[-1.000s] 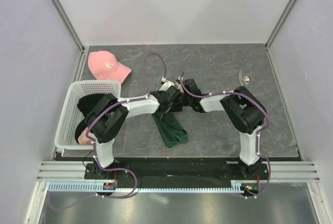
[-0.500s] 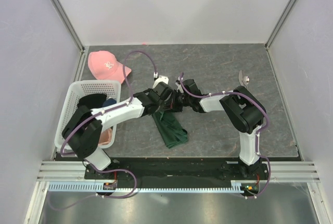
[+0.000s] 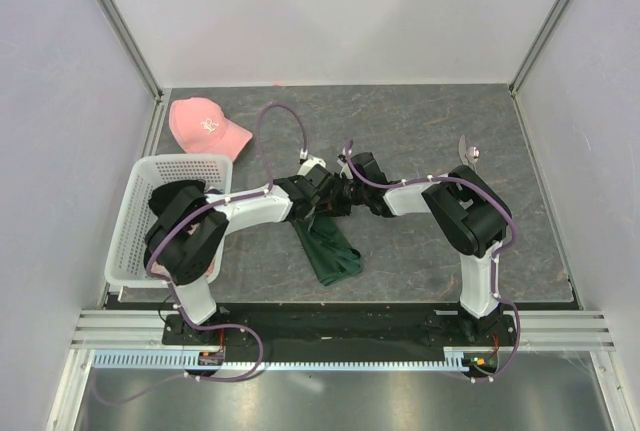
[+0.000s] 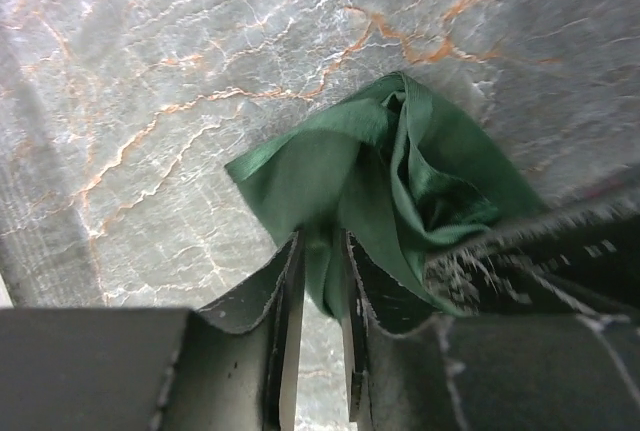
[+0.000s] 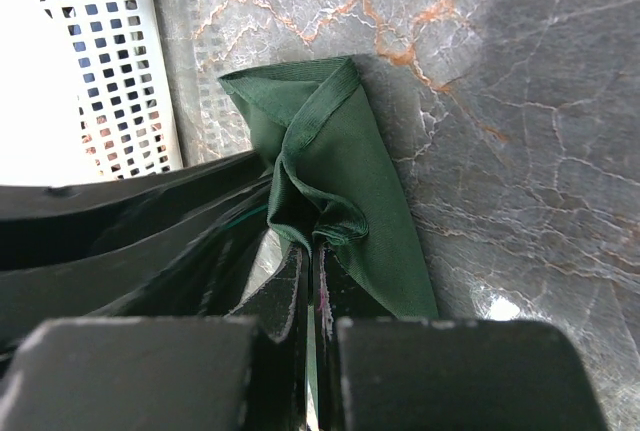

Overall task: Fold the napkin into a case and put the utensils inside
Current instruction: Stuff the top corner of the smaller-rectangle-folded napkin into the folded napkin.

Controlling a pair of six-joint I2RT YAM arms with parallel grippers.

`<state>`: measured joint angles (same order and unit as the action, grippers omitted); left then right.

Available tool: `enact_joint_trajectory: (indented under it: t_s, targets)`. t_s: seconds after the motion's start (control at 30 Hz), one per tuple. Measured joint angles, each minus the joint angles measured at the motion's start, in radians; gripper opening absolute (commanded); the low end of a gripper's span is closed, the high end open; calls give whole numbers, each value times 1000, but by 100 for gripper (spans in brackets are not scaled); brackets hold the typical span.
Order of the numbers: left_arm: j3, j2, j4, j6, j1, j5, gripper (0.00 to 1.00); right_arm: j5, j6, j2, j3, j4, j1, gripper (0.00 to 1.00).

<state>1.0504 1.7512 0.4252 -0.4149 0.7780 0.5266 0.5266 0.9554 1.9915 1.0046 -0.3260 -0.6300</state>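
The dark green napkin (image 3: 328,251) lies crumpled mid-table, its far end lifted between both grippers. In the left wrist view my left gripper (image 4: 320,241) has its jaws a little apart, and a fold of the napkin (image 4: 400,161) hangs in the gap. My right gripper (image 5: 312,251) is shut, pinching a bunched edge of the napkin (image 5: 350,171) at its tips. From above, the left gripper (image 3: 322,194) and right gripper (image 3: 347,194) almost touch each other. The utensils (image 3: 468,153) lie at the far right, apart from the cloth.
A white basket (image 3: 130,221) holding a black garment (image 3: 175,201) stands at the left edge beside the left arm. A pink cap (image 3: 205,126) lies behind it. The basket wall (image 5: 110,61) also shows in the right wrist view.
The left arm's elbow swung out toward the basket and came partway back. Its jaws closed, then parted again. The right arm and the napkin's near end stayed put.
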Motion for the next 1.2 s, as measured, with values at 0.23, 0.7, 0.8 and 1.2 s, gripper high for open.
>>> enact_joint_trajectory:
  t_s: [0.23,0.7,0.8,1.2]
  targets:
    - [23,40,9,5,0,24,24,0,0,0,0,2,0,0]
    - [3,-27,6,10,-3,-26,2,0,-1,0,2,13,-2,0]
    - [-18,-103,3,8,-19,-95,2,0,1,-1,2,20,-7,0]
    - [-93,-159,-43,-34,-87,-288,2,0,123,-9,-9,-42,-43,0]
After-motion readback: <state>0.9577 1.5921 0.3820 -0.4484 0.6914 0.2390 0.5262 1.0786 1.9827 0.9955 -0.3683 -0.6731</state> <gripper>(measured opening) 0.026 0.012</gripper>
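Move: The napkin's stuffed corner and its loose layer lie right at my left fingertips, roughly 1 cm ahead and 1 cm below, and some 3 cm left and 1 cm ahead of my right hand, slightly lower, which already grips the pocket's gathered lip. From my left hand, the napkin's free tail is about 12 cm back, 5 cm right and 2 cm lower, and the laundry basket sits some 30 cm to the left, level with it. I ease my slightly open left fingers down and a touch forward into the napkin, under 1 cm, shut them on the cloth at the pocket, then raise them about 3 cm from there, settling a little lower while drawing back 2 cm and rolling some 15 degrees, left side down. My right hand keeps its pinch, holding still first, then shifting about 2.5 cm left, back and up. ##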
